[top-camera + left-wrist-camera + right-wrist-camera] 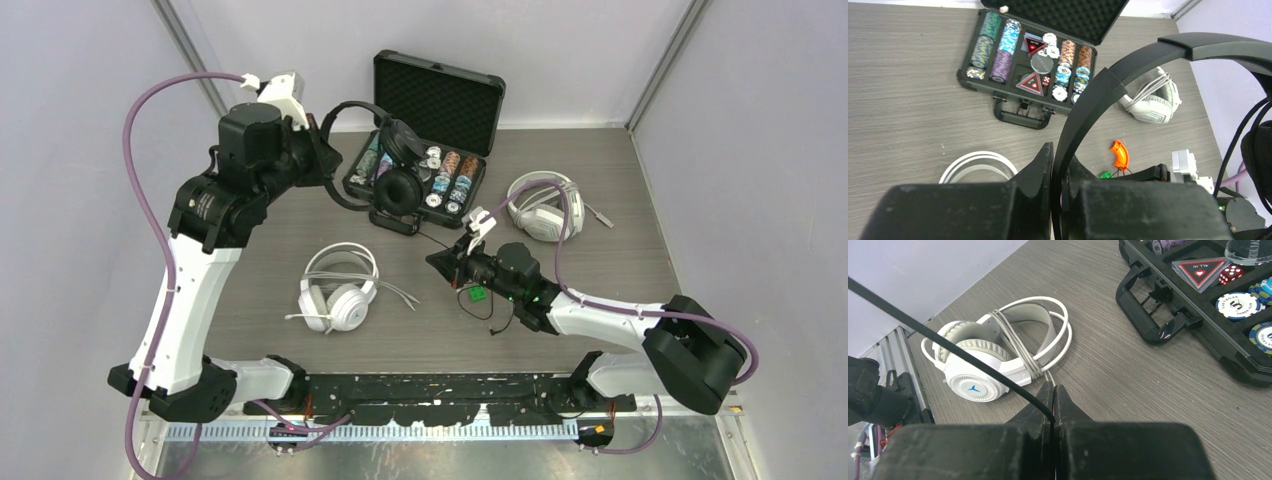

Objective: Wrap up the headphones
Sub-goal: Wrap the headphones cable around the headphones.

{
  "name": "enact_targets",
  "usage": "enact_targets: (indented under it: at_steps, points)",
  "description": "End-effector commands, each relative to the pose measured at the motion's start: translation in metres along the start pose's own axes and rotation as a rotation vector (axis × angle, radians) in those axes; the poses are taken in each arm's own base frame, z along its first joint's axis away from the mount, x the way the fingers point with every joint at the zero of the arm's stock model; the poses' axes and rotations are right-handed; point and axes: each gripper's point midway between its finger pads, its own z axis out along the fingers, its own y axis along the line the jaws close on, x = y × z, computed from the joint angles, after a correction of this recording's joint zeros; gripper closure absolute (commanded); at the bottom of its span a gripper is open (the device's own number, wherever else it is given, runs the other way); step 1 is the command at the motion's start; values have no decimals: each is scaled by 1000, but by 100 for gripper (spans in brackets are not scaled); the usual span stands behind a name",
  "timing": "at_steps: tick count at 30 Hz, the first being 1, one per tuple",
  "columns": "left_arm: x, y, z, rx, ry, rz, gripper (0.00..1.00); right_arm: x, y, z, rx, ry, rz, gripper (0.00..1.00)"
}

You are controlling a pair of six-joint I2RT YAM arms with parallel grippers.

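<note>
My left gripper (pixel 322 150) is shut on the headband of the black headphones (pixel 396 165), holding them up over the open case. In the left wrist view the black headband (pixel 1128 70) runs down between the shut fingers of the left gripper (pixel 1060 161). My right gripper (pixel 447 262) sits low at mid-table, shut on the thin black cable (pixel 948 347), which enters between the jaws of the right gripper (pixel 1054 392). One white pair of headphones (pixel 340 290) lies front-centre with its cable wound round it (pixel 993 355). Another white pair (pixel 545 205) lies at the right.
An open black case of poker chips (pixel 420 175) stands at the back centre, its handle (pixel 1148 315) facing the arms. A small orange piece (pixel 1119 154) and a green piece (pixel 478 294) lie by the right gripper. Grey walls close the sides.
</note>
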Motion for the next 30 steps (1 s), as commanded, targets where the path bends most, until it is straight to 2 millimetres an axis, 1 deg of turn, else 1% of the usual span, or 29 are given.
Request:
enact_targets:
  at_steps: [1, 4, 6, 8, 9, 11, 13, 15, 17, 21, 24, 28, 30]
  points:
    - [-33, 0, -24, -1, -118, -7, 100, -11, -4, -3, 23, -30, -11, 99]
    - [-32, -12, -26, 71, -108, 24, 100, -13, -5, -3, 26, -34, -10, 100]
    - [-27, -22, -28, 137, -83, 72, 100, -19, -4, -4, 25, -44, 1, 100]
    - [-19, -31, -31, 209, -45, 151, 100, -27, -2, -5, 21, -51, 13, 100]
    - [-15, -32, -32, 223, -30, 187, 100, -29, -3, -5, 25, -43, 21, 100]
    - [-2, -39, -36, 301, 12, 273, 100, -42, 6, -9, -3, -45, 32, 100]
    - [11, -42, -37, 365, 39, 361, 100, -51, 15, -13, -34, -30, 39, 100]
    - [26, -41, -37, 416, 51, 456, 100, -61, 24, -18, -63, -19, 50, 99]
    - [37, -36, -35, 445, 39, 570, 100, -70, 33, -24, -88, -5, 58, 100]
    - [46, -27, -28, 448, -18, 723, 100, -86, 48, -34, -128, 25, 70, 100]
    - [57, -21, -23, 459, 15, 799, 100, -97, 57, -40, -150, 52, 85, 100]
    - [66, -8, -10, 420, 89, 846, 100, -114, 72, -46, -195, 62, 112, 100]
    - [71, -3, -6, 410, 114, 873, 100, -122, 76, -46, -197, 71, 117, 99]
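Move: The left gripper holds the black headphones by the headband. The cable end pinched in the right gripper lies about 17 cm to its right, 5 cm nearer the base and 25 cm lower; the white headset lies roughly 9 cm back, 3 cm left and 40 cm below. From the right gripper, the black headphones hang some 10 cm left, 6 cm ahead and 22 cm up. From the right gripper too, the green block is about 10 cm right, 5 cm back and 16 cm down. Turning clockwise some 40 degrees and rolling its left side up about 30, the left hand, still gripping the headband, sinks about 6 cm and draws back 5, swinging the earcups back over the white headset. The right hand, keeping its pinch on the cable, rises about 11 cm and drifts slightly back, carrying the cable up towards the black headphones' height. ##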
